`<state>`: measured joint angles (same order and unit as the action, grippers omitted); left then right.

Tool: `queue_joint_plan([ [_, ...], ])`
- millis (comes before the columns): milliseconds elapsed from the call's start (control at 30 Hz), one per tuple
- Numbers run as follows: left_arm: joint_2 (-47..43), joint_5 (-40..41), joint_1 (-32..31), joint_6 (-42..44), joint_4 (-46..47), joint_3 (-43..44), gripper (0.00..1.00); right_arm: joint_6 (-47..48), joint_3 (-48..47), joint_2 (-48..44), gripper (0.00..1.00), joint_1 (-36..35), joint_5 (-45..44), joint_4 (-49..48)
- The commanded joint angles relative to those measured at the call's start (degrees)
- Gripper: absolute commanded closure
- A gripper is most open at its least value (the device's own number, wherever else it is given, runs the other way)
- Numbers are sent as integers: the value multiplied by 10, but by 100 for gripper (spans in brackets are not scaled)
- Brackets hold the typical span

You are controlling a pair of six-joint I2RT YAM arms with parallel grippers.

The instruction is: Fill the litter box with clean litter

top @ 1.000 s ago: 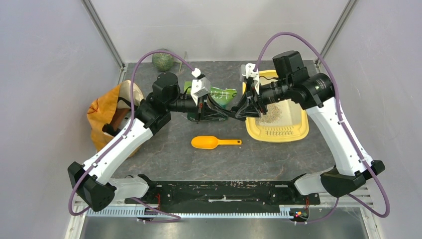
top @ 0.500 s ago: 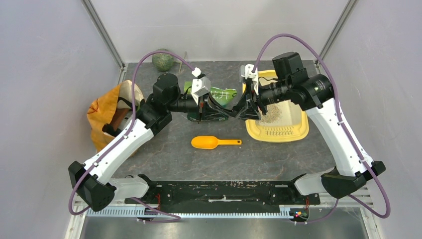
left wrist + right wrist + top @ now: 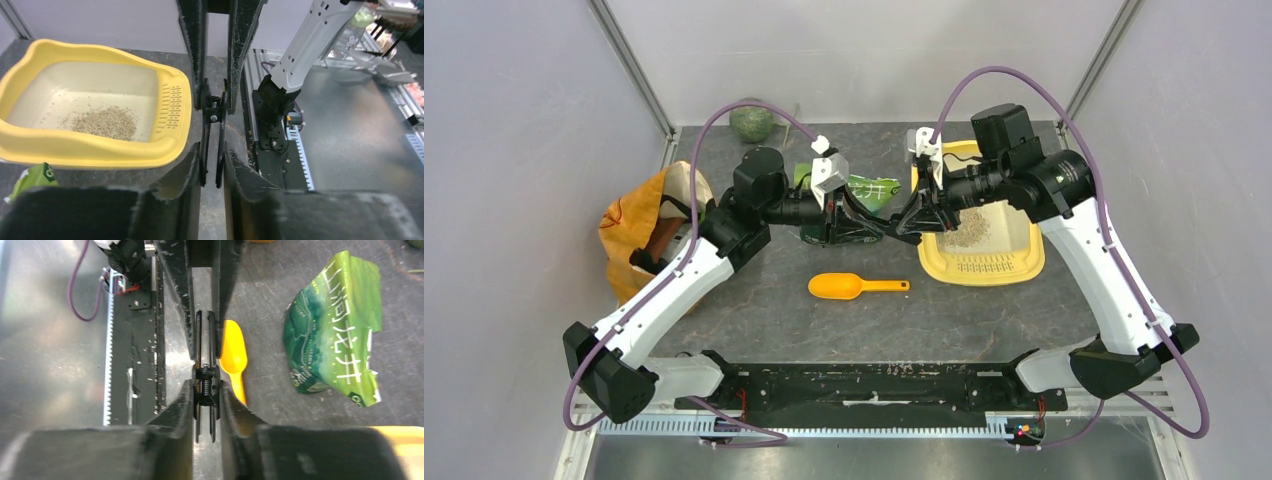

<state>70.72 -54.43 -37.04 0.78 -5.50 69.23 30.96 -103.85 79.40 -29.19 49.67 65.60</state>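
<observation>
The yellow litter box (image 3: 1027,262) sits at the right of the table, with a small pile of grey-beige clean litter (image 3: 969,236) in its pale basin. The left wrist view shows the box (image 3: 100,150) and its litter (image 3: 102,122) too. My two grippers meet tip to tip just left of the box, above the table. A small black spring clip (image 3: 890,236) sits between them. My left gripper (image 3: 881,235) (image 3: 212,150) is shut on the clip's thin arms (image 3: 214,117). My right gripper (image 3: 901,234) (image 3: 206,387) is closed against the clip's spring end (image 3: 206,370).
A green printed pouch (image 3: 870,189) (image 3: 335,325) lies behind the grippers. An orange scoop (image 3: 849,286) (image 3: 234,355) lies on the table in front of them. An orange-yellow bag (image 3: 637,235) stands at the left edge, and a green round thing (image 3: 752,122) at the back.
The right gripper's tip has edged slightly left toward the left gripper and its jaws stand narrower on the clip. The left arm, box, scoop and pouch have not moved.
</observation>
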Motion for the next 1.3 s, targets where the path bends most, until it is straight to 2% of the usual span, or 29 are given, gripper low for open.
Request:
queue_joint_plan([
  [0, -3, 1, 6, 18, -35, 17, 55, 2, -9, -11, 92, -1, -8, -21],
  [33, -11, -8, 19, 22, -50, 17, 46, 6, -8, -11, 100, -1, -16, -18],
  [167, -55, -49, 120, -3, -32, -14, 33, 22, -17, 0, 100, 0, -39, 2],
  [233, -63, -55, 159, 59, -102, 1, 27, 34, -24, 8, 100, 0, -44, 14],
  [333, -62, -31, 187, 181, -215, 27, 26, 63, -34, 22, 100, 0, -71, 25],
  [433, -48, 7, 213, 213, -231, 36, 27, 128, -62, 50, 100, 0, -108, 43],
  [600, 5, 52, 221, 366, -262, 55, 29, 211, -138, 123, 100, 22, -139, 67],
  [767, 98, 51, 222, 423, -266, 127, 29, 286, -189, 191, 100, 43, -150, 111],
  [933, 159, 57, 221, 457, -250, 162, 29, 343, -219, 248, 100, 53, -145, 125],
  [1267, 251, 67, 219, 616, -344, 228, 30, 336, -292, 338, 100, 52, -188, 111],
])
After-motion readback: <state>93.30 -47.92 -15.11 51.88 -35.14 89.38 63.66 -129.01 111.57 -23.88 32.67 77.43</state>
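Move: The closed left gripper still holds the black clip, which reaches between the right fingers, its middle about 2 cm left of the right hand point. From the left hand the green litter bag's middle stands some 16 cm ahead, 8 cm left and 25 cm below; the orange scoop lies about 3 cm ahead, 4 cm left and 33 cm below. From the right hand the litter box is about 17 cm ahead, 19 cm right and 29 cm below. Close the right fingers on the black clip as you open the left wide to let it go, then draw the left gripper left about 10 cm and on forward and down towards the litter bag's upper left corner, tipping its fingers down some 25 degrees. Keep the clip pinched in the right gripper and carry it forward some 17 cm and down 10 to the bag's upper right corner, fingers tilting steeper down. ##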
